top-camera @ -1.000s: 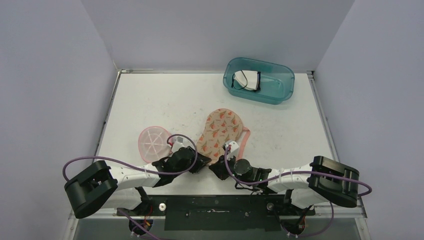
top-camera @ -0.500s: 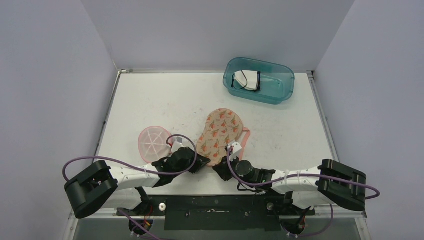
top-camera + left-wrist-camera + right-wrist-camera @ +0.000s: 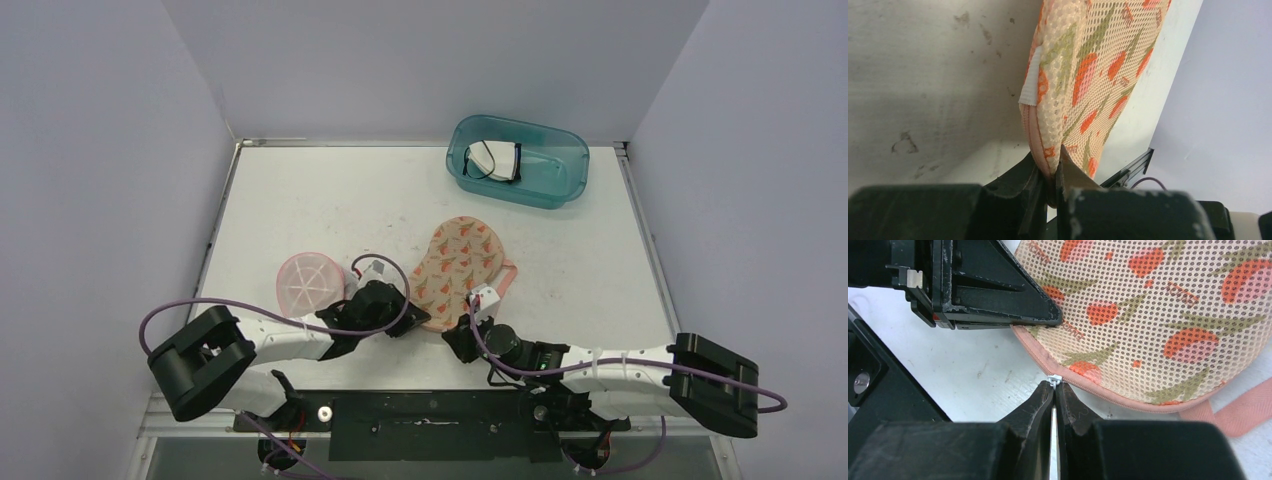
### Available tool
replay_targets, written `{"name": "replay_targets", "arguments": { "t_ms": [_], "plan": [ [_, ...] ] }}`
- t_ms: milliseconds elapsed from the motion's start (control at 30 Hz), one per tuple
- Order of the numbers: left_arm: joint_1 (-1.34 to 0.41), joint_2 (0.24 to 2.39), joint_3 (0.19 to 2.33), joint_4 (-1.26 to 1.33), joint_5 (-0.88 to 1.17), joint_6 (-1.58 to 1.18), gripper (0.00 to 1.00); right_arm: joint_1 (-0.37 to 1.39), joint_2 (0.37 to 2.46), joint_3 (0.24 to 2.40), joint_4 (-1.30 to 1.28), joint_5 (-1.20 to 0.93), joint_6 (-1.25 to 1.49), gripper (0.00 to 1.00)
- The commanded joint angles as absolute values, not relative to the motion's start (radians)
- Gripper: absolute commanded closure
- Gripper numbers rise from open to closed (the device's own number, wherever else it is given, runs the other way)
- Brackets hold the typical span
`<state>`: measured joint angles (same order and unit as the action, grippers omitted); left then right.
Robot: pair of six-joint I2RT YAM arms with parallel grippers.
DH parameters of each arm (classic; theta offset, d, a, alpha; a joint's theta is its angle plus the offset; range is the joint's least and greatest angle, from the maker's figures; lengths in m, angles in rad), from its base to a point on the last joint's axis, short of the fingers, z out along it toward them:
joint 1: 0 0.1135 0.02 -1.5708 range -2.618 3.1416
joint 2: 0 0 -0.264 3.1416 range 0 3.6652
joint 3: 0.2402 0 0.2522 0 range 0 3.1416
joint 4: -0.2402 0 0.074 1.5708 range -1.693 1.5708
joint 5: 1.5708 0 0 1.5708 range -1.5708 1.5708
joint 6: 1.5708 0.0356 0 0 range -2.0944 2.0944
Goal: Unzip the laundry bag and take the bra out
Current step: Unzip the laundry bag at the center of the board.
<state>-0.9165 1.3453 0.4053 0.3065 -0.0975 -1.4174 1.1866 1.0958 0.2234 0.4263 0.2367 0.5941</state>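
The laundry bag (image 3: pixel 460 262) is a mesh pouch printed with orange and green flowers and edged in pink, lying mid-table. My left gripper (image 3: pixel 412 318) is shut on its near-left edge, and in the left wrist view the pink seam (image 3: pixel 1040 150) is pinched between the fingers (image 3: pixel 1048 172). My right gripper (image 3: pixel 1054 386) is shut on the small white zipper pull (image 3: pixel 1054 379) at the bag's near edge, also seen from above (image 3: pixel 455 335). The zipper line looks closed. The bra is hidden.
A pink domed mesh piece (image 3: pixel 304 283) lies left of the left gripper. A teal bin (image 3: pixel 560 185) at the back right holds a white item with black trim (image 3: pixel 495 160). The bag's pink strap (image 3: pixel 506 278) trails to its right. Black rail (image 3: pixel 430 410) along the near edge.
The left gripper has closed on the bag's edge. Both grippers and the bag have shifted to the right, with the right arm stretched out lower.
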Motion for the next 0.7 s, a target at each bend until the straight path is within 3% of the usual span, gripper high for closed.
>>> {"name": "replay_targets", "arguments": {
  "t_ms": [0,233,267,333,467,533,667],
  "plan": [
    [-0.864,1.407,0.462,0.311,-0.043,-1.274,1.0,1.195,1.044,0.208,0.384,0.29,0.577,0.95],
    [-0.792,1.487,0.532,0.311,0.048,-1.203,1.0,1.194,1.026,0.19,0.371,0.311,0.587,0.95],
    [-0.787,1.492,0.541,0.307,0.052,-1.198,0.97,1.194,1.032,0.187,0.381,0.312,0.59,0.95],
    [-0.784,1.496,0.545,0.311,0.063,-1.198,0.85,1.194,1.05,0.185,0.404,0.313,0.597,0.95],
    [-0.786,1.459,0.505,0.32,0.077,-1.236,0.44,1.195,1.087,0.195,0.458,0.302,0.603,0.95],
    [-0.792,1.419,0.467,0.294,0.079,-1.271,0.29,1.195,1.101,0.216,0.457,0.288,0.598,0.95],
    [-0.824,1.3,0.401,0.214,0.048,-1.332,0.15,1.197,1.113,0.243,0.464,0.262,0.585,0.95]
  ]
}}
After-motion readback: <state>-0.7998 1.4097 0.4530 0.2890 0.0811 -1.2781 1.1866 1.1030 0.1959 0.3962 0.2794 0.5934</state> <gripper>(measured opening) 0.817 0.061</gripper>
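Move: Between the right fingers sits the zip pull on the laundry bag's pink rim. The rim end held by the left hand is about 5 cm ahead of the right hand and 4 cm to its left; the bag's middle is some 13 cm ahead and 2 cm right. From the left hand, whose fingers pinch that rim end, the pull is roughly 5 cm back and 4 cm right, and the round mesh bag about 23 cm left and 5 cm ahead. Keeping its pinch on the zip pull, the right hand eases about 1.5 cm right, then sinks nearly 2 cm towards the board. The left hand, at first still gripping the rim end, goes forward and right some 2.5 cm, turning slightly clockwise, then opens wide to let go of the rim and swings back left about 2 cm. ##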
